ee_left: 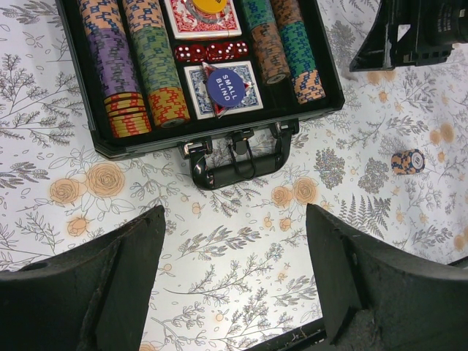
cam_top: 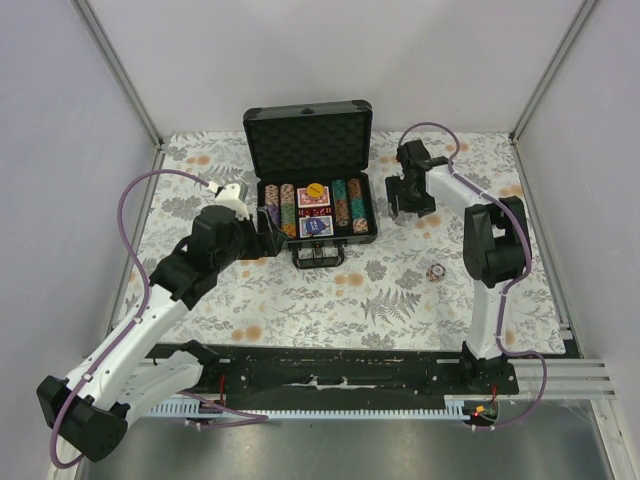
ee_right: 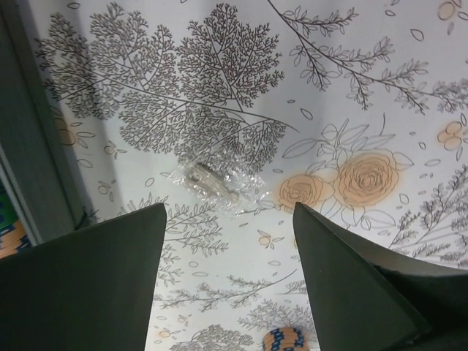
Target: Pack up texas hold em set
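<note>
The texas hold em set's dark briefcase (cam_top: 258,135) stands open at the table's back middle, lid upright. Its tray holds rows of multicoloured chips (ee_left: 139,66), red dice (ee_left: 210,52), a red card deck (ee_left: 201,22) and a blue deck under a round "small blind" button (ee_left: 225,86). A short chip stack (cam_top: 435,271) (ee_left: 407,161) (ee_right: 284,340) lies loose on the cloth to the right. My left gripper (ee_left: 234,212) hangs open over bare cloth in front of the case handle (ee_left: 238,162). My right gripper (ee_right: 228,208) (cam_top: 405,197) is open, empty, just right of the case.
A small clear plastic bag (ee_right: 212,181) with a pale item inside lies on the flowered cloth just beyond the right fingertips. The case's outer wall (ee_right: 33,146) runs along the left of the right wrist view. Grey walls enclose the table (cam_top: 300,300).
</note>
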{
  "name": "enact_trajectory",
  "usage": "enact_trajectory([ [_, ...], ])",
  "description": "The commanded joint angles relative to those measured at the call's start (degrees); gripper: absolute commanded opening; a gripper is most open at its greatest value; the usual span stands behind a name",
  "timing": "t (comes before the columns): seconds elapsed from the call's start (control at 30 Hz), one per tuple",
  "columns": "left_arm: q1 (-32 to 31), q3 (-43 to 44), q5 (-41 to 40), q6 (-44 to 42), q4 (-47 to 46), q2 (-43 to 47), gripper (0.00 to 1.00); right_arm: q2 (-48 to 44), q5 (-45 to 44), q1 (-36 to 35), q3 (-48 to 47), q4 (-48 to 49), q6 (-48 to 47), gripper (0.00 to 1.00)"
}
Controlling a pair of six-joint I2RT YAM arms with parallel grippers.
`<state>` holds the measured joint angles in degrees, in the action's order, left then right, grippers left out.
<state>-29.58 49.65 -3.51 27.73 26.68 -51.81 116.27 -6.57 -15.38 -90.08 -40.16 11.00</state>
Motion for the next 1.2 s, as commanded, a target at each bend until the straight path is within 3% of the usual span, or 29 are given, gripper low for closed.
enact_trajectory([
  [0.0,0.3,1.1,-1.0,0.0,-1.3,0.6,0.84,3.4,4.8,1.0,-3.3,-2.3,-9.7,0.78],
  [0.33,0.3,1.1,-1.1,0.0,-1.4,0.3,0.84,8.5,8.9,1.3,-6.7,-4.6,-14.9,0.74],
  [0.5,0.3,1.1,-1.3,-0.1,-1.2,0.4,0.84,10.3,7.4,1.3,-6.2,-5.3,-14.7,0.58],
  [0.77,0.3,1.0,-1.1,0.0,-1.2,0.4,0.84,10.9,5.2,1.2,-5.5,-5.6,-12.9,0.17],
  [0.93,0.3,1.2,-1.0,0.0,-1.3,0.7,0.83,7.6,3.9,1.2,-5.4,-5.5,-8.9,0.15],
  [1.17,0.2,1.1,-0.9,0.1,-1.3,1.1,0.84,-3.2,12.3,-0.2,-4.3,-3.3,-2.9,0.17],
])
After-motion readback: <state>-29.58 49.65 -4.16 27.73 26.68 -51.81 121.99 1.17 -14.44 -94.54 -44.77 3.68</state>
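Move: The small clear plastic bag lies on the table almost under the open right fingers, about 4 cm down, a centimetre ahead and a centimetre left. The open case's middle is roughly 24 cm left and 3 cm ahead; its nearest chip column is about 12 cm left and 4 cm ahead. The loose chip stack sits some 14 cm back and 8 cm right. From the left hand, the bag is about 18 cm ahead, 29 cm right and 21 cm down. The right fingertips pinch the clear plastic bag: the open hand sinks about 3.5 cm to it, turning some 15 degrees counter-clockwise and tipping a little steeper, then stays low while the fingers close to a narrow gap. Keeping their grip, they start up about 1 cm, easing slightly left towards the case. ##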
